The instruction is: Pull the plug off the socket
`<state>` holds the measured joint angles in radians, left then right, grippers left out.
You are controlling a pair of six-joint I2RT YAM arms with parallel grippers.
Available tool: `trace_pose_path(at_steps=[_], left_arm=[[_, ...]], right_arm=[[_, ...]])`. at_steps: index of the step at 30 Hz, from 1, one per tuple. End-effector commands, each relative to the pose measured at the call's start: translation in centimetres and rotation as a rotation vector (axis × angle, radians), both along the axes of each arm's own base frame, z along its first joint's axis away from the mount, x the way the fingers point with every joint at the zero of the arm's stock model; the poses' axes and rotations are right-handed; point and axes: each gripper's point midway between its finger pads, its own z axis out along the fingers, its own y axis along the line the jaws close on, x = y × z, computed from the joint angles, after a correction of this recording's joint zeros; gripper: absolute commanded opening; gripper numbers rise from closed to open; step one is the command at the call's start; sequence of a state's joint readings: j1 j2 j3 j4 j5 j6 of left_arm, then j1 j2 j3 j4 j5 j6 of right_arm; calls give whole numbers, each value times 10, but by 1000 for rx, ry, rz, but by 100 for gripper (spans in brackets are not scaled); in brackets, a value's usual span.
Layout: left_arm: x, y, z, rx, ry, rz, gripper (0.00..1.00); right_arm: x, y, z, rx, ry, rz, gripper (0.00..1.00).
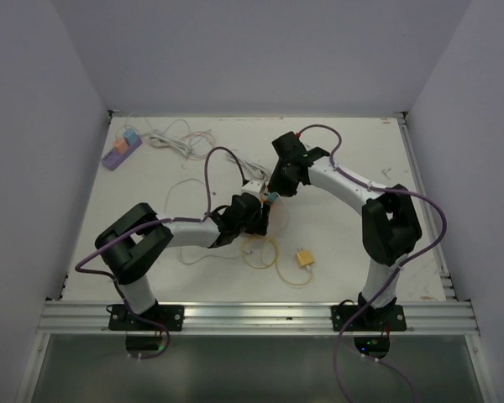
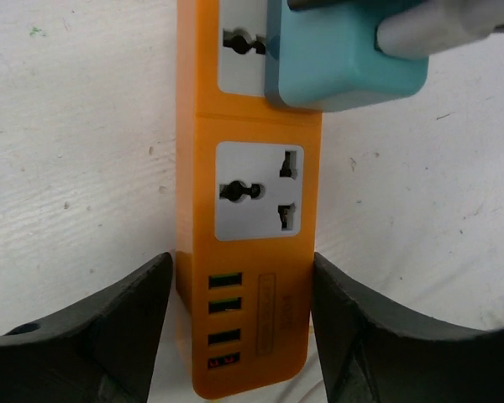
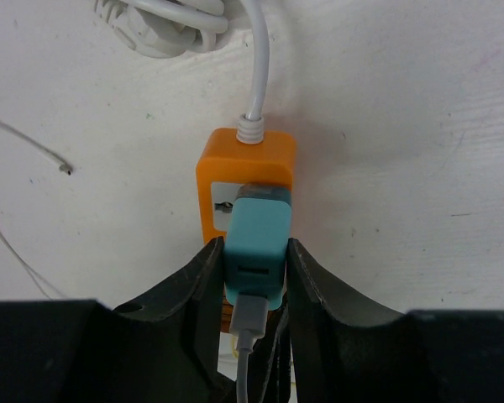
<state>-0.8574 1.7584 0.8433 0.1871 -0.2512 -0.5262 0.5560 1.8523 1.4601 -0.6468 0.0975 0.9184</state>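
An orange power strip (image 2: 248,218) lies on the white table, with its white cord (image 3: 260,59) leading away. A teal plug (image 3: 256,239) sits in its end socket and also shows in the left wrist view (image 2: 344,59); a grey cable (image 3: 248,327) comes out of the plug. My left gripper (image 2: 242,269) is open around the strip's USB end, one finger on each side. My right gripper (image 3: 254,252) is shut on the teal plug, both fingers pressed against its sides. In the top view the two grippers, left (image 1: 250,210) and right (image 1: 273,195), meet at mid-table.
A purple power strip (image 1: 122,149) lies at the back left beside a coil of white cable (image 1: 181,138). A yellow adapter (image 1: 305,259) with a looped yellow cable (image 1: 260,252) lies near the front centre. Walls enclose the table on three sides.
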Motion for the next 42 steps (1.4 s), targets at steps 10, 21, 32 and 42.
trace_pose_path(at_steps=[10, 21, 32, 42], left_arm=[[11, 20, 8, 41, -122, 34, 85], [21, 18, 49, 9, -334, 2, 79], [3, 23, 56, -50, -410, -65, 86], [-4, 9, 48, -83, -397, -121, 92]], right_arm=[[-15, 14, 0, -3, 35, 44, 0], [-14, 21, -7, -39, 65, 52, 0], [-13, 11, -3, -235, 101, 29, 0], [-17, 19, -17, -245, 131, 31, 0]])
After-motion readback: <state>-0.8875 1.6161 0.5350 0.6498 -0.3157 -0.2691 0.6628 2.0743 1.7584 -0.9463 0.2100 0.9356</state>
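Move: The orange socket's middle lies about 4 cm ahead of the left hand and 1 cm to its right, near level, its near end between the left fingers. The teal plug, still in the far outlet, is already in the right hand's grip, with the socket's middle some 3 cm back, 1 cm left and 5 cm below that hand. From the left hand, the yellow cable coil lies about 10 cm back, 1 cm left and 3 cm down. The socket's near end is let go as the left fingers spread wide; that hand drifts left, then rises about 3 cm while its fingertips tilt up roughly 20 degrees, ending open above the near end. The right hand keeps its pinch on the teal plug, carrying it some 2.5 cm left, slightly back and about 2 cm down, and rolling a little, its left side dropping. ##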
